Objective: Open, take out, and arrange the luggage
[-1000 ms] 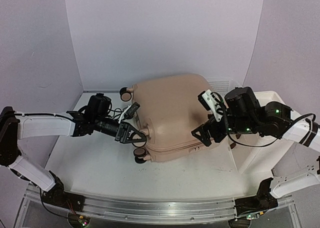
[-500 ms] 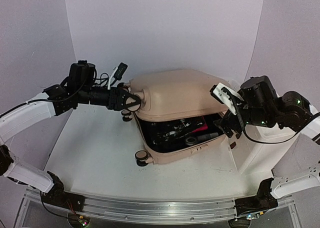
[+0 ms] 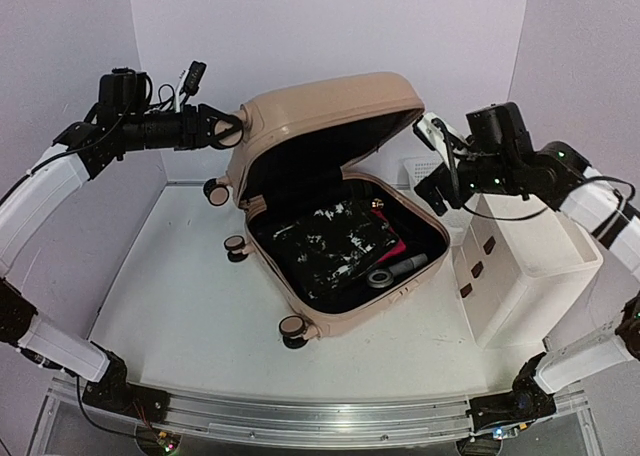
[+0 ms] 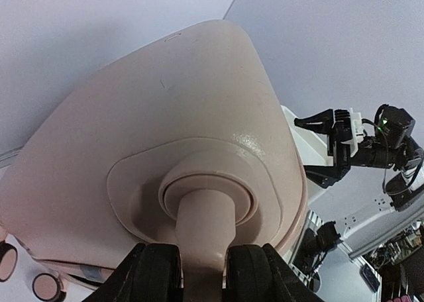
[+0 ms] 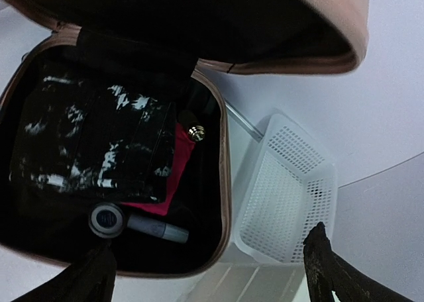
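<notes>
The pale pink luggage (image 3: 335, 126) lies open on the table, its lid raised steeply and its black lining showing. My left gripper (image 3: 232, 131) is shut on a pink wheel stub (image 4: 205, 226) at the lid's upper left corner and holds the lid up. In the lower shell (image 3: 425, 276) lie a black-and-white patterned pouch (image 3: 325, 238), a red item (image 5: 173, 173), a round tin (image 5: 108, 220), a grey tube (image 5: 159, 229) and a gold-capped thing (image 5: 195, 131). My right gripper (image 3: 440, 171) hovers open above the shell's right edge, its fingers (image 5: 321, 265) wide apart around nothing.
A white drawer cabinet (image 3: 530, 271) stands at the right of the luggage. A white mesh basket (image 5: 285, 196) sits behind it, between the luggage and the back wall. Black-tyred wheels (image 3: 292, 326) stick out at the shell's near left side.
The luggage went from shut to wide open: my left gripper rose up and back with the lid's corner. My right arm lifted off the shell and drew back to the right.
</notes>
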Available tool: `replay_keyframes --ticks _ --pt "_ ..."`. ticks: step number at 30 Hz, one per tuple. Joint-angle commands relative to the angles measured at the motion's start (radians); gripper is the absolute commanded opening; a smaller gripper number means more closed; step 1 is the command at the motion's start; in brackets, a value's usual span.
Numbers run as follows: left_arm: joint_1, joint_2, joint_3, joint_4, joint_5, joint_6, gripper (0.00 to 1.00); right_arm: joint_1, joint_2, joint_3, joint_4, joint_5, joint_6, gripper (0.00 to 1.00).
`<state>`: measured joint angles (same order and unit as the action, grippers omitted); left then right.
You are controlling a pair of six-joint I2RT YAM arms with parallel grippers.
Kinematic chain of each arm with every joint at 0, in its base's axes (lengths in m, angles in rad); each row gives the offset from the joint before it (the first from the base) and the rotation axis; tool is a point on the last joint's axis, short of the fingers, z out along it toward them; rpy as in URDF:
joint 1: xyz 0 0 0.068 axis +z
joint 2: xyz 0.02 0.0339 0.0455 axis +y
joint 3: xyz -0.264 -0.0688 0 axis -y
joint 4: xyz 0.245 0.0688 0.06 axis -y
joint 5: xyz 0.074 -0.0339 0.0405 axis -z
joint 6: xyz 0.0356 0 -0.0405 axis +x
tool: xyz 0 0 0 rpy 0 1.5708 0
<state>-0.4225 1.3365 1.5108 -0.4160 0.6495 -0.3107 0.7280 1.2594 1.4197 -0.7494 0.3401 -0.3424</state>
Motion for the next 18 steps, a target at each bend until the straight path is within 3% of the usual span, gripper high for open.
replay_keyframes --ticks 1,6,10,13,14,16,18 --pt "0.099 0.033 0.112 -0.012 -0.147 -0.010 0.00 -0.174 0.112 0.068 0.222 -0.277 0.173 0.98" --pt "0.124 0.072 0.150 0.003 -0.124 -0.031 0.00 -0.287 0.271 0.100 0.481 -0.417 0.466 0.98" --pt "0.126 0.095 0.175 0.007 -0.101 -0.047 0.00 -0.290 0.445 0.227 0.600 -0.393 0.527 0.98" --pt "0.128 0.107 0.190 0.008 -0.083 -0.058 0.00 -0.295 0.568 0.330 0.684 -0.392 0.510 0.93" --pt "0.128 0.111 0.192 0.008 -0.079 -0.061 0.00 -0.299 0.607 0.348 0.729 -0.384 0.520 0.85" --pt "0.128 0.116 0.199 0.008 -0.071 -0.065 0.00 -0.317 0.671 0.375 0.832 -0.382 0.540 0.58" --pt "0.129 0.119 0.203 0.008 -0.066 -0.067 0.00 -0.324 0.728 0.419 0.875 -0.384 0.522 0.55"
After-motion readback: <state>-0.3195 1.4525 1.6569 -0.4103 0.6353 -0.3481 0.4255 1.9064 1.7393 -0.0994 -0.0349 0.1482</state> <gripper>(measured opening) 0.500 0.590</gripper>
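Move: The left gripper still holds the luggage lid's upper wheel; the lid's middle lies about 12 cm ahead of it, 19 cm right and 6 cm lower. From the open right gripper, the lid's right rim is about 19 cm ahead, 6 cm left and 3 cm up. The black bag lies 14 cm ahead and 20 cm left, the grey roller 8 cm ahead and 4 cm left, both some 26 cm down; the white basket is 27 cm ahead, 15 cm right and 30 cm down. Send the right gripper quickly forward, about 23 cm, to the lid's right rim, easing left over the later part; roll its left side up some 40 degrees and start closing the wide-open fingers near the end. Keep the left pinch on the lid's wheel and push it on forward about 5 cm, a little left and up, slowing to a near stop. ##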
